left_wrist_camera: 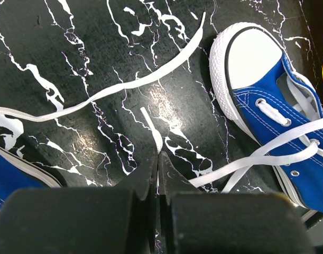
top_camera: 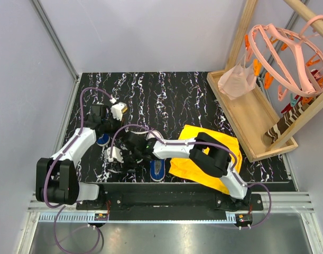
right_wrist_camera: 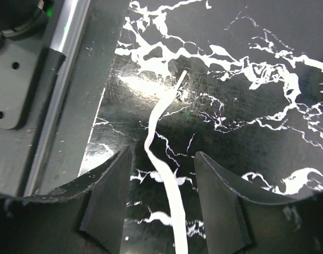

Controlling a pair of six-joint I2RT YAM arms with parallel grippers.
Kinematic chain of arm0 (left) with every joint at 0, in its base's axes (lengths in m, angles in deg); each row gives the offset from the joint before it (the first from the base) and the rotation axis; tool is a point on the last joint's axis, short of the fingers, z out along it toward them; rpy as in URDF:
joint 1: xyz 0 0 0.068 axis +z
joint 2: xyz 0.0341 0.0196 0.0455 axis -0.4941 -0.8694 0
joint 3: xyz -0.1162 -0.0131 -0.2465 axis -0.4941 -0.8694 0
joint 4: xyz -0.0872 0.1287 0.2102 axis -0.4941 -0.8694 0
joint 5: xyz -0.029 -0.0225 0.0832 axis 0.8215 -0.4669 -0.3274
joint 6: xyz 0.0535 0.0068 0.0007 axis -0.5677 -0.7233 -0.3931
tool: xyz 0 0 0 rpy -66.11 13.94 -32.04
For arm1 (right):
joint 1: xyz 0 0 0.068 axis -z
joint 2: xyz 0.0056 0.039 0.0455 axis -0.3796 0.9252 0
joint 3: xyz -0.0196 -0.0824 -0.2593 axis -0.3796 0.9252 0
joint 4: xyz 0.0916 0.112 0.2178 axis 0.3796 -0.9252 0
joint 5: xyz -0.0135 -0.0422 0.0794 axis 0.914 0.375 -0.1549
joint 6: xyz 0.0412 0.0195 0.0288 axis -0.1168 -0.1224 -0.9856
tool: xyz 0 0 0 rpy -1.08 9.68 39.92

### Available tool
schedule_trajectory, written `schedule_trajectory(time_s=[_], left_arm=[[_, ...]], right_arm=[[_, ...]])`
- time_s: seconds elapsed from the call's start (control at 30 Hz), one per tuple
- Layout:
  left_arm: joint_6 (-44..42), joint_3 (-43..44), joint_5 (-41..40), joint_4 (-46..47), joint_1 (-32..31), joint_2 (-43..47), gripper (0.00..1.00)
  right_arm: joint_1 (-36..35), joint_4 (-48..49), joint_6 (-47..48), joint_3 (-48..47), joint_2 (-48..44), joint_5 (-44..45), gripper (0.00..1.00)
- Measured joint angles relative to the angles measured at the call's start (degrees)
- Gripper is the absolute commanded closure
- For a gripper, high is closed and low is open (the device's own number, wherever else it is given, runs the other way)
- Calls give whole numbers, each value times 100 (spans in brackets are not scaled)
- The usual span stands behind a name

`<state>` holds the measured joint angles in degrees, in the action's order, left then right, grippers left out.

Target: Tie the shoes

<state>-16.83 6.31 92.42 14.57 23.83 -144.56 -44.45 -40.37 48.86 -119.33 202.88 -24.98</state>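
Observation:
In the left wrist view one blue shoe (left_wrist_camera: 272, 100) with a white toe cap lies at the right, toe pointing away, its laces loose. A second shoe (left_wrist_camera: 10, 177) shows at the lower left. My left gripper (left_wrist_camera: 158, 154) is shut on a white lace; its short tip (left_wrist_camera: 150, 124) sticks out past the jaws. Another long lace (left_wrist_camera: 124, 84) trails across the table. My right gripper (right_wrist_camera: 162, 153) is open and low over the table, with a loose lace (right_wrist_camera: 164, 174) lying between its fingers, touching neither. From above, both grippers work near the shoes (top_camera: 157, 169) at the table's front left.
A yellow cloth (top_camera: 190, 135) lies under the right arm. At the right stands a wooden tray (top_camera: 251, 116) with a rack of pink hangers (top_camera: 288, 53). The table's near edge and metal rail (right_wrist_camera: 61, 79) run just beside my right gripper.

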Motion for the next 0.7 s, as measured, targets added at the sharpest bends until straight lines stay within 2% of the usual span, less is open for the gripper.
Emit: schedule_trajectory(time_s=[0.2,0.27,0.33,0.37,0.43,0.47,0.7], left_arm=[[-68,0,92,-2,61,-103,100],[-92,0,116,-4,68,-129,100],[-107,0,133,-2,72,-146,100],[-109,0,144,-4,76,-149,100],[-114,0,151,-2,87,-149,100],[-122,0,157,-4,94,-149,100],[-133,0,396,-35,103,63,100]], right_arm=[[-105,68,203,-55,243,-13,48],[-164,90,260,-55,286,-26,55],[-216,116,343,-61,299,-35,64],[-240,116,376,-61,299,-26,79],[-269,114,450,-61,299,-17,95],[-275,109,472,-59,299,-15,100],[-219,50,293,409,-140,280,100]])
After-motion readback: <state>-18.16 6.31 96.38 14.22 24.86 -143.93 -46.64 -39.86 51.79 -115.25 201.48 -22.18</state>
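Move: The right hand, open, hangs low over the free shoelace end: the stretch by its tip lies about 2 cm back, 1 to 2 cm left and 3 cm below. The right shoe stands some 18 cm to this hand's right and 4 cm ahead, the left shoe roughly 17 cm ahead and 6 cm left; the table's near edge is about 7 cm back. From the left hand that lace end lies some 17 cm back, 5 cm left and 8 cm below. Sinking about 2 cm and easing back about 2 cm towards the table's near edge, the right hand brings its open fingers down around the free shoelace, then shuts them fully and pinches it a little short of the tip. It then starts off to the right, about 2 cm, rising slightly. The left hand stays almost in place, keeping its shut grip on the other lace strand. ##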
